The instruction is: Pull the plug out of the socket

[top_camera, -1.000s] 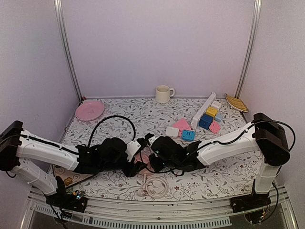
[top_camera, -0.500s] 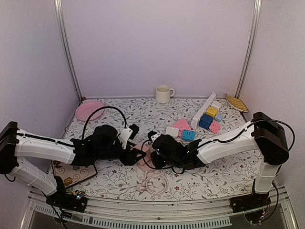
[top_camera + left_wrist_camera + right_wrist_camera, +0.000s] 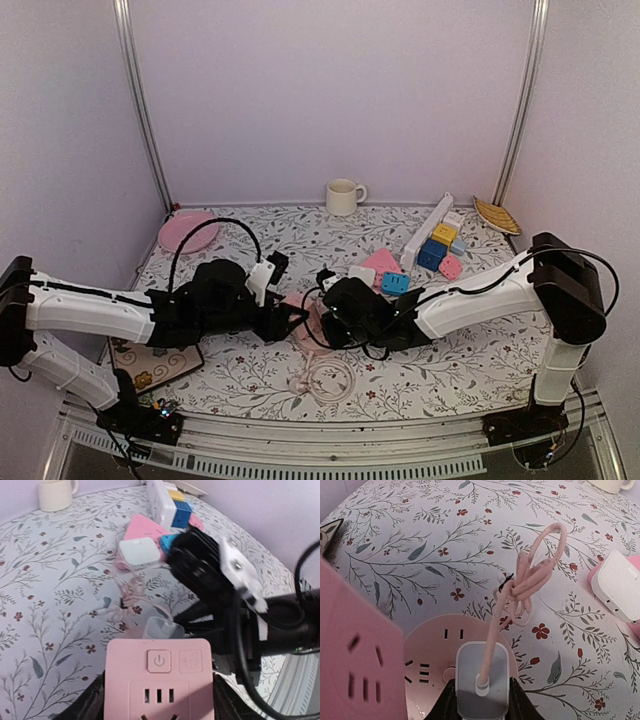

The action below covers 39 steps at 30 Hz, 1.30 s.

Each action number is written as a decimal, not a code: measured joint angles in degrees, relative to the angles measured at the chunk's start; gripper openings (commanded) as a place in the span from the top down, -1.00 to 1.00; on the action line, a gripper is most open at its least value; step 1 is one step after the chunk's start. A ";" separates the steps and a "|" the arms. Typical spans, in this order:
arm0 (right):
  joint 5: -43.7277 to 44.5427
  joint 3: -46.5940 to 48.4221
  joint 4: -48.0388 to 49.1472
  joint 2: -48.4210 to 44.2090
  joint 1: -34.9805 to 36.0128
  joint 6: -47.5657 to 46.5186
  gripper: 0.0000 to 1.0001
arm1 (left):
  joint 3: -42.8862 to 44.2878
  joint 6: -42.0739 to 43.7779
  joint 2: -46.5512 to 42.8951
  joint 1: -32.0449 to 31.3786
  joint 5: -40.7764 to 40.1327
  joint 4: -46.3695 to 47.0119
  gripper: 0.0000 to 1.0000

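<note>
In the left wrist view a pink square socket (image 3: 159, 680) with a power button sits clamped between the black jaws of my left gripper (image 3: 159, 702). Just behind its top edge is the white plug (image 3: 160, 628). The right wrist view shows my right gripper (image 3: 481, 702) shut on that plug (image 3: 482, 680), whose pink cable (image 3: 520, 585) loops away over the table. The plug stands over a round pink socket face (image 3: 430, 645); whether its pins are in it is hidden. From above, both grippers (image 3: 285, 320) (image 3: 325, 318) meet at table centre.
A coil of pink cable (image 3: 325, 385) lies near the front edge. Behind the right arm are a white adapter (image 3: 361, 275), a pink wedge (image 3: 382, 262), a blue adapter (image 3: 394, 283), coloured blocks (image 3: 440, 245) and a white strip (image 3: 427, 230). At the back stand a cup (image 3: 343, 196) and a pink plate (image 3: 188, 231).
The left gripper has moved up and a little away from the front edge, carrying the pink socket with it; the right gripper, with the plug, has barely moved. Neither grip has changed.
</note>
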 measured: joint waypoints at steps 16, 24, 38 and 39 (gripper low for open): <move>0.63 -1.55 -5.55 -3.72 -0.11 1.62 0.95 | 6.93 -9.68 13.16 25.11 3.15 -3.54 -0.39; 0.92 -2.10 -6.84 -5.07 -0.11 1.75 0.95 | 10.84 -10.91 16.52 29.73 6.27 -2.60 -0.85; 2.10 -2.62 -7.43 -8.35 -0.11 2.67 0.95 | 5.22 -9.88 1.05 26.82 4.96 -4.26 -0.80; 2.21 -2.62 -7.43 -8.39 -0.11 2.80 0.95 | 4.37 -10.54 0.74 25.24 5.22 -4.13 -0.79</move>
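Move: Forward-left of the left hand, which already holds the pink cube plug free of the socket, lies the bare table where the cube goes: about 15 cm ahead, 12 cm left and 10 cm down. The pink plate is roughly 11 cm farther out and 11 cm left of that spot. The round socket is about 3 cm ahead of the left hand, 4 cm right and 11 cm down. For the right hand, gripping the white plug in the socket, the socket's middle is level with it, 2 cm left and 4 cm down; a white block stands 10 cm ahead and 8 cm right. Swinging forward and left by some 16 and 12 cm, away from the socket, the left hand sinks about 5 cm and turns 30 degrees counter-clockwise. Its fingers then open wide and let go of the cube, and it lifts about 6 cm and draws back. The right hand, keeping its pinch on the white plug, shifts about 3 cm right, then lifts about 3 cm. ##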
